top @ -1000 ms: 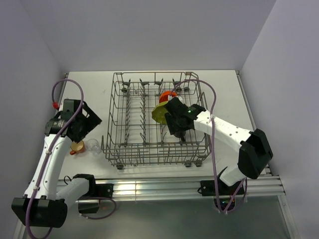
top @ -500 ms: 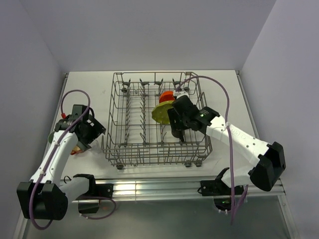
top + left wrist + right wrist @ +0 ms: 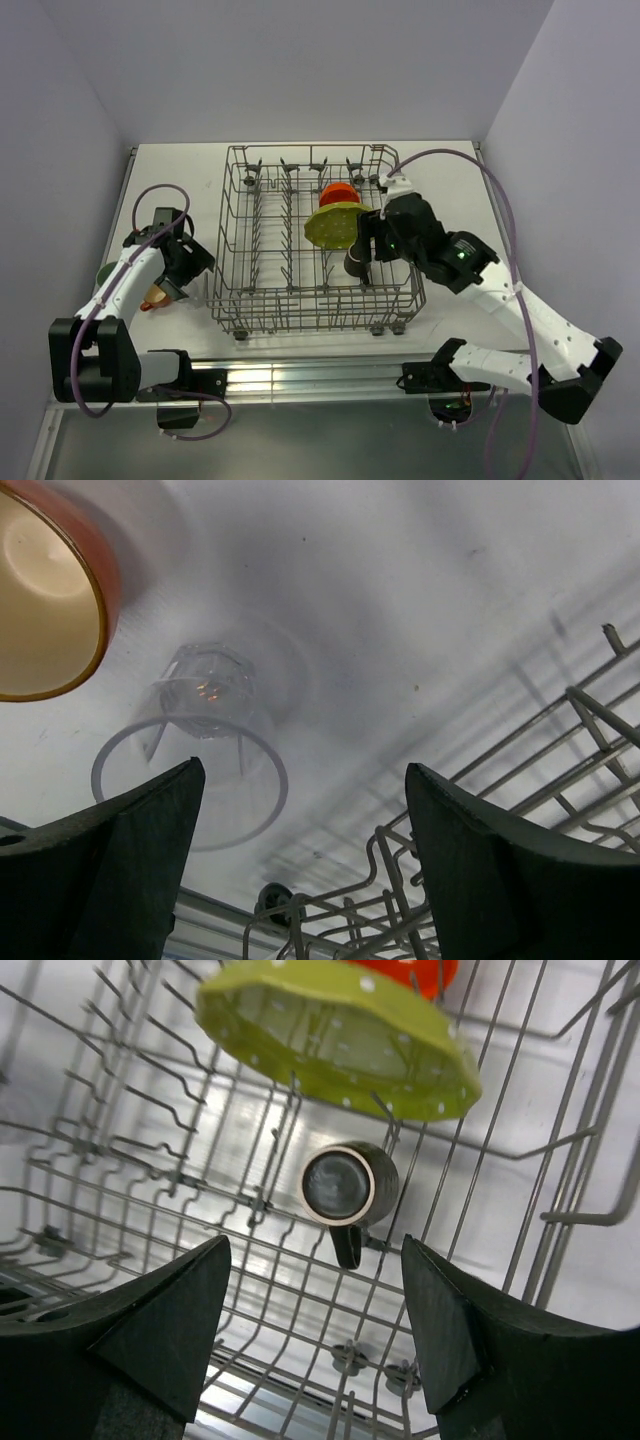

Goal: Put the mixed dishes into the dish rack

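Observation:
The dish rack (image 3: 226, 240) stands mid-table and holds the yellow-green plate (image 3: 335, 226) on edge, the orange bowl (image 3: 338, 192) behind it and the dark brown mug (image 3: 356, 264). My right gripper (image 3: 374, 243) hovers open just right of and above the mug (image 3: 350, 1185), with nothing between its fingers (image 3: 160, 1340). Left of the rack, my left gripper (image 3: 186, 266) hangs open over the clear glass (image 3: 200, 740), which lies under its left finger (image 3: 110, 870). The small orange cup (image 3: 153, 295) sits beside the glass. The pale green cup (image 3: 105, 272) is at the far left edge.
The rack's corner wires and a wheel (image 3: 268, 900) lie close under my left gripper's right finger. Upright tines (image 3: 150, 1160) fill the rack's left half. Grey walls close in the table on three sides.
My left gripper has swung down and toward the glass beside the rack. My right gripper has risen, away from the mug, which stays in the rack.

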Robot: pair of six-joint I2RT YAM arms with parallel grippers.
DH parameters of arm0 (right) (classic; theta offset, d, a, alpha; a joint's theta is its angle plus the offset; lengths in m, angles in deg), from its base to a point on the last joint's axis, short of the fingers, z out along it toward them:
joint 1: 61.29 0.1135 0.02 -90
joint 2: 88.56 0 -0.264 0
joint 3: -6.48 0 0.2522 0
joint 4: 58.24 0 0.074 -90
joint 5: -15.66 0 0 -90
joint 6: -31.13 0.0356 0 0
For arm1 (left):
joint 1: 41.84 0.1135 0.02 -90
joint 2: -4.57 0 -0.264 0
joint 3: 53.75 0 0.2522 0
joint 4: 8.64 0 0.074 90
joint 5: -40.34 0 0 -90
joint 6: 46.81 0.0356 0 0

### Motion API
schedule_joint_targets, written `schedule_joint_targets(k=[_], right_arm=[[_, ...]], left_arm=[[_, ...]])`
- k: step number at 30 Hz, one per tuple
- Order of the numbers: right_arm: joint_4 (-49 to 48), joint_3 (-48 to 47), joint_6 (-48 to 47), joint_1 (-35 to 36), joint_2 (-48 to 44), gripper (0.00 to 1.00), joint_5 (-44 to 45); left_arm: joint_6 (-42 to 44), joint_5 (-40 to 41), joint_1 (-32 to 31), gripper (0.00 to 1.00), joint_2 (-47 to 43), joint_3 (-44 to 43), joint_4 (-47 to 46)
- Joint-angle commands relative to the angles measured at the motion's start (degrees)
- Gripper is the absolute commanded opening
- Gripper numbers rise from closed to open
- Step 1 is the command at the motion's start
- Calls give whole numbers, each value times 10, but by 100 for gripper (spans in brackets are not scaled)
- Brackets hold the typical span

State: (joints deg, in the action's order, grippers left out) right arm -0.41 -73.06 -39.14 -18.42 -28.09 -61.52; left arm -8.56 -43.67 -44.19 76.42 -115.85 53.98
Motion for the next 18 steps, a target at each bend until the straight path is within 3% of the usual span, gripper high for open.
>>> schedule_joint_targets(k=[1,2,4,5,7,10,11,13,18], right_arm=[[8,-43,0,4,-43,77,30],[6,-44,0,4,-52,77,33],[-9,-36,3,4,-87,96,55],[-14,-32,2,5,-97,100,62],[-18,-29,-2,4,-113,100,64],[-7,-44,-3,4,-107,100,66],[-2,-50,0,3,-104,100,65],[6,-66,3,4,-91,100,61],[-6,-82,16,4,-88,100,65]], left_arm=[[17,-15,17,85,15,7,-32],[24,-20,21,78,20,8,-41],[32,-31,22,68,32,9,-49],[38,-31,22,60,36,8,-50],[45,-34,37,52,44,10,-54],[61,-41,38,28,52,9,-53],[64,-44,38,13,52,7,-52],[63,-56,44,1,44,6,-48],[67,-71,47,0,13,-14,-24]])
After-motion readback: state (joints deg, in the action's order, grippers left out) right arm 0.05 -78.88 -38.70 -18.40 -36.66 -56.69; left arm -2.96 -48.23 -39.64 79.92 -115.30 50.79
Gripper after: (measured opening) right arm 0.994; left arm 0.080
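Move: The clear glass stands just back and to the left of the open left gripper, about 3 cm each way, its middle some 5 cm lower. The orange cup is roughly 8 cm farther left, level with the glass; the dish rack's left side runs some 4 cm to the gripper's right. From the right gripper that glass is about 43 cm left and 20 cm down; the dark mug lies in the rack 4 cm ahead, 2 cm left, 14 cm below. Sink the left gripper about 2 cm, easing a little to the left and forward, and shut the fingers on the glass's rim wall on the side facing the rack, one finger inside and one outside; then start lifting slightly with the pinch kept. Meanwhile raise the right gripper some 8 cm off the mug and a bit to the right, opening it fully and tilting its fingertips up. ##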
